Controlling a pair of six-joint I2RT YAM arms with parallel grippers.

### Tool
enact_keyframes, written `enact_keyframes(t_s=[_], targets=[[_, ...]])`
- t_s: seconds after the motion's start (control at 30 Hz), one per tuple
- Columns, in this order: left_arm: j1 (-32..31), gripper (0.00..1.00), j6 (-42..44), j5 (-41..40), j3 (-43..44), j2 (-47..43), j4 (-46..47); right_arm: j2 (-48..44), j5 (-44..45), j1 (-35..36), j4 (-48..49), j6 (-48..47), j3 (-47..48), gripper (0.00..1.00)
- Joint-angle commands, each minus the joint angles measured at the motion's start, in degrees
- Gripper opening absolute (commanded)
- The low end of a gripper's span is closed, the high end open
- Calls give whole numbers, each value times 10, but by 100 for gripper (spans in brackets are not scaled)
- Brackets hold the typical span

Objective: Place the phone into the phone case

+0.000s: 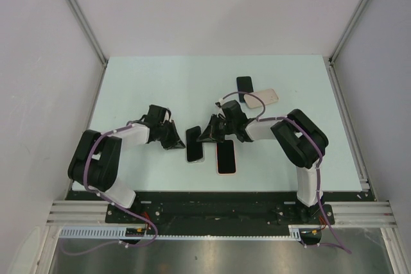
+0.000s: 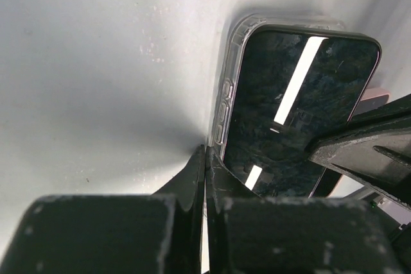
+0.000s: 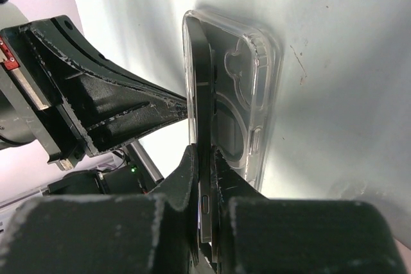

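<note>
A dark phone point(image 3: 201, 94) stands tilted on its long edge, its lower side sitting in a clear phone case point(image 3: 257, 94) that lies flat on the pale table. My right gripper point(image 3: 202, 155) is shut on the phone's right long edge. In the left wrist view the phone's screen point(image 2: 295, 113) faces up and the clear case rim point(image 2: 234, 49) shows along its left side. My left gripper point(image 2: 205, 152) is shut with nothing in it, tips against the case's near left edge. From above, phone point(image 1: 192, 138) and case point(image 1: 200, 153) lie between the left gripper point(image 1: 172, 138) and right gripper point(image 1: 209, 134).
A second phone point(image 1: 225, 156) in a pinkish rim lies just right of the case. Further back lie a black phone point(image 1: 244, 85) and a beige case point(image 1: 262, 98). White walls and metal rails enclose the table point(image 1: 141, 88).
</note>
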Motion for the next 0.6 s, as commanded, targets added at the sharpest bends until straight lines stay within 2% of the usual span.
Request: enact_keyframes(t_s=[0.0,0.2,0.27,0.4,0.43,0.47,0.57], targets=[[-39,0,-24,15,-43,-6,-2,26,2,24,-10,20,-14,3],[-38,0,-25,-2,-39,-67,-22,-29,30,19,-61,-11,-7,23],[-38,3,-26,-18,-28,-92,-40,-48,47,15,-86,-27,2,30],[-38,19,-18,-44,4,-119,-79,-78,71,4,-152,-51,12,45],[-38,30,-10,-53,11,-124,-89,-79,74,2,-159,-55,14,47],[-37,35,-7,-64,23,-129,-92,-82,81,1,-159,-61,15,50],[-34,42,10,-88,59,-118,-103,-92,93,2,-183,-68,19,52]])
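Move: The left hand's shut fingertips already rest against the case's left edge; the middle of case and phone lies about 4 cm to their right, 1 cm ahead, at their height. The right hand still pinches the phone's raised right edge; that middle is some 2 cm to its left, 1 cm back and 2 cm below. From the right hand, the pink-cased phone lies about 12 cm right and 6 cm back; a black phone roughly 24 cm ahead and 21 cm right. The right hand opens to about half and lets go of the phone's raised right edge, dipping slightly, then backing off about 2.5 cm to its right and 1 cm back as its fingers tip some 8 degrees steeper. Meanwhile the left hand, shut at first, draws back about 3 cm beside the case's left edge, then leaves it, rising nearly 4 cm and coming a little forward again while its fingers open to well under half. ##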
